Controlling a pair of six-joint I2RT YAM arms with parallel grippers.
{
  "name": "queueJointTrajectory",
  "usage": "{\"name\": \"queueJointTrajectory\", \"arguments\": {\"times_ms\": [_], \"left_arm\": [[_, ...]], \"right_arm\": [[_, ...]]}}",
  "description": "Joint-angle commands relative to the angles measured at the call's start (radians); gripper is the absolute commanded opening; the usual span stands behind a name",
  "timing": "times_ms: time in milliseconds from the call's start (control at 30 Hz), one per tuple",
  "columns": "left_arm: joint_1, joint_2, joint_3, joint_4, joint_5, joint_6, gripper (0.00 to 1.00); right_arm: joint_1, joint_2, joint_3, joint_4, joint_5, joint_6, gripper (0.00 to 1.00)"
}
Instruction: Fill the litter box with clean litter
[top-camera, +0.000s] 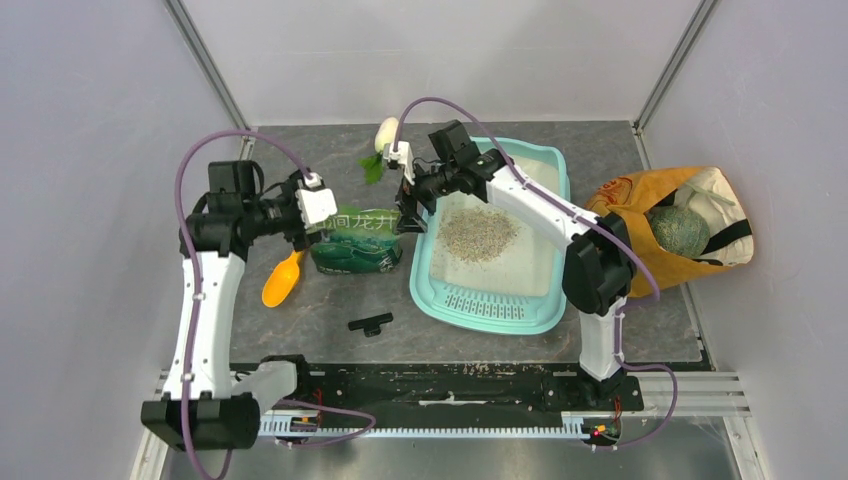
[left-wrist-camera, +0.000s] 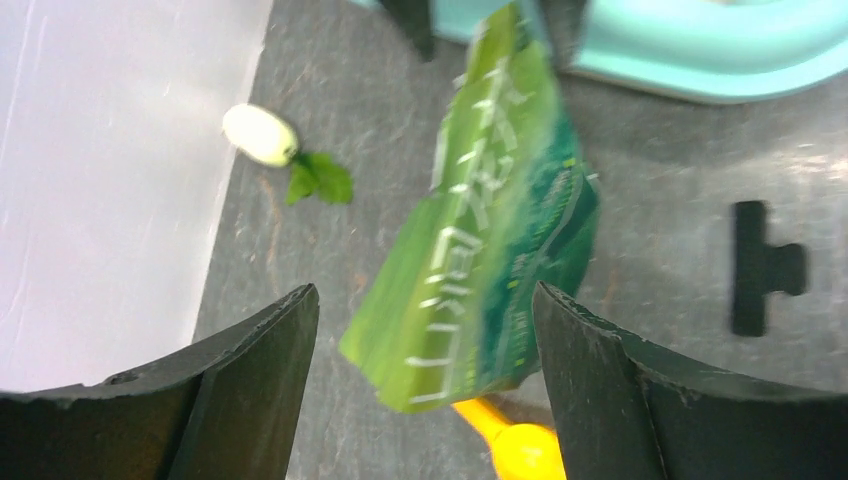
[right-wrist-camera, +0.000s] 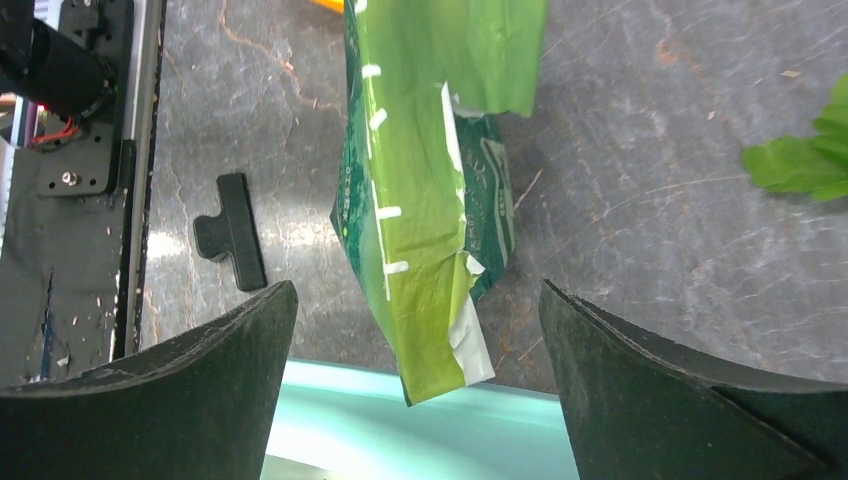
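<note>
The teal litter box (top-camera: 437, 301) sits at the table's middle-right, and a pile of beige-grey litter (top-camera: 478, 232) lies in its white basin. A green printed pouch (top-camera: 357, 245) is just left of the box, between my two grippers. My left gripper (top-camera: 320, 230) is at the pouch's left end. In the left wrist view it (left-wrist-camera: 425, 300) is open, with the blurred pouch (left-wrist-camera: 490, 250) loose between its fingers. My right gripper (top-camera: 410, 218) hovers over the box's left rim. It (right-wrist-camera: 417, 295) is also open, and the pouch's torn end (right-wrist-camera: 420, 200) touches neither finger.
An orange scoop (top-camera: 283, 280) lies left of the pouch and a black clip (top-camera: 370, 323) in front of it. A white object with a green leaf (top-camera: 385, 135) rests at the back. An orange cloth bag (top-camera: 680, 230) lies right of the box. Grey walls stand at both sides.
</note>
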Motion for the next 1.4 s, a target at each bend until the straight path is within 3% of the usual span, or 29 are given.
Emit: {"name": "queueJointTrajectory", "arguments": {"times_ms": [0,133,267,433,600,933,1067,1367], "left_arm": [[-0.108,-0.114,-0.102,-0.031,-0.044,-0.106,0.84],[-0.123,-0.178,-0.17,-0.005,-0.043,-0.292,0.83],[-0.124,-0.235,-0.235,0.189,-0.024,-0.619,0.84],[-0.122,-0.251,-0.266,0.435,-0.2,-0.942,0.84],[-0.103,-0.218,-0.199,0.467,-0.41,-1.135,0.85],[-0.028,-0.277,-0.196,0.473,-0.544,-1.281,0.86],[-0.027,-0.277,-0.184,0.465,-0.551,-1.273,0.86],[-0.027,-0.281,-0.179,0.479,-0.526,-1.27,0.86]], "right_arm": [[-0.014,-0.128,-0.002,0.093,0.02,0.065,0.97],[-0.02,-0.265,-0.115,0.081,0.038,0.004,0.95],[0.037,-0.389,-0.261,0.038,0.046,-0.073,0.86],[0.152,-0.428,-0.458,0.158,0.14,-0.12,0.75],[0.244,-0.341,-0.481,0.281,0.228,-0.075,0.64],[0.467,-0.277,-0.646,0.452,0.401,-0.155,0.6],[0.517,-0.248,-0.705,0.592,0.469,-0.191,0.6],[0.57,-0.152,-0.731,0.684,0.479,-0.275,0.59]]}}
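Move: The black clip lies about 20 cm back of the right hand, 9 cm to its left and 18 cm below. The litter bag stands some 10 cm left of that hand, 2 cm back and 11 cm lower; the litter box's middle is about 19 cm right and 3 cm back, some 14 cm below. From the left hand, the clip is roughly 16 cm back, 10 cm right and 27 cm below. The black clip draws the right hand: clear of the bag, it rises some 7 cm, sweeps back about 20 cm and sinks to end 13 cm lower and 5 cm farther left, fingers tipping further down and narrowing to a bit over half open. The left hand dips back and returns, then shifts left off the bag, wrist swinging counter-clockwise to point forward and down, fingers still open. ##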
